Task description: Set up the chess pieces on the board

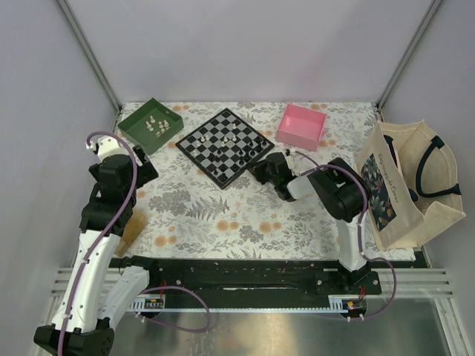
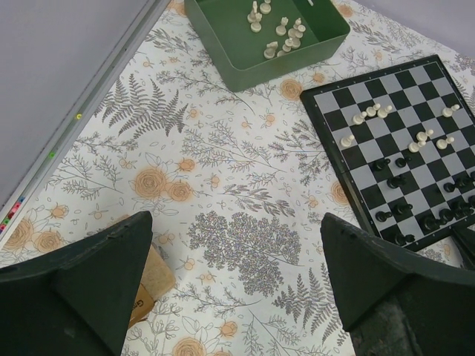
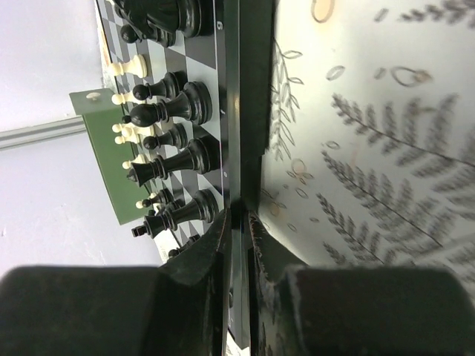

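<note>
The checkered board lies at the back middle of the table, turned like a diamond. Cream-white pieces and black pieces stand on it. More cream-white pieces lie in the green tray. My right gripper is at the board's near right edge, shut on the board's rim, with black pieces standing just beyond its fingers. My left gripper is open and empty above the floral cloth, left of the board.
A pink box stands right of the board at the back. A cream tote bag stands at the right edge. A tan block lies under my left finger. Grey walls enclose the table.
</note>
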Robot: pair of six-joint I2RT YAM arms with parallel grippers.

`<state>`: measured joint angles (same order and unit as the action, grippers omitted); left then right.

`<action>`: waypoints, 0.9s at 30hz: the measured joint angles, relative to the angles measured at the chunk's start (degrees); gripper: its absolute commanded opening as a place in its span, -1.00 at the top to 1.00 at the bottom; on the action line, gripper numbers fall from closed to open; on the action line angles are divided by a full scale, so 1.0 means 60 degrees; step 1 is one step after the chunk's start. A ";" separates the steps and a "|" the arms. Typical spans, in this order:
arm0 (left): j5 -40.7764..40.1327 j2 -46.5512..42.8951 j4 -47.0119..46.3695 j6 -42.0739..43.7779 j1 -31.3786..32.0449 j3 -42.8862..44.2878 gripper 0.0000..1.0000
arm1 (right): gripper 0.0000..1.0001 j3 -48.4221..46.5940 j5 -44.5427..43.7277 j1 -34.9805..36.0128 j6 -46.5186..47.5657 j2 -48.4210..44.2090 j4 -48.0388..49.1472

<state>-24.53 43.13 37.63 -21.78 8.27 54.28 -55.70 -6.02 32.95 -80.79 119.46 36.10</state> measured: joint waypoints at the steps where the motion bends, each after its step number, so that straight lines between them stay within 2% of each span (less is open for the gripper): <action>1: 0.0022 0.0011 -0.0004 -0.0044 0.0000 -0.0011 -0.98 | 0.95 0.0164 0.0000 0.0000 0.0015 -0.0095 0.0073; 14: 0.1009 0.0390 -0.0645 -0.0342 0.0000 -0.0619 -0.98 | 0.95 0.2783 0.0015 -0.0076 0.0827 -0.1956 0.0554; 21: 0.1519 0.0634 -0.1413 -0.0375 0.0000 -0.1049 -0.98 | 0.95 0.4758 0.0419 -0.0390 0.0925 -0.2830 0.1963; 27: 0.2106 0.1523 -0.2320 -0.0255 0.0000 -0.1333 -0.98 | 0.89 0.6240 0.0831 -0.0874 0.0929 -0.3486 0.2994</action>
<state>-11.90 52.27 23.70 -23.31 8.27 46.28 -18.26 -1.04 27.70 -75.22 98.54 54.06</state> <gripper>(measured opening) 0.988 0.160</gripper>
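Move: The right hand already pinches the near-right rim of the chessboard; the board's centre is about 9 cm ahead and 9 cm left, at finger height. From that hand, the black back row's middle stands some 4 cm ahead and 3 cm left, the pink bin about 19 cm ahead and 18 cm right, and the green bin 19 cm ahead and 37 cm left. From the left hand, the board's centre lies roughly 25 cm ahead, 25 cm right and 22 cm below. Keeping its pinch on the rim, the right hand goes on dragging the chessboard across the tablecloth, back towards the robot and almost as far to the right, about 15 cm along the diagonal, with hardly any change of height or wrist angle. The left hand, wide open and touching nothing, sets off down, forward and to the right by about 9 cm in all towards the board, turning some 10 degrees clockwise. ##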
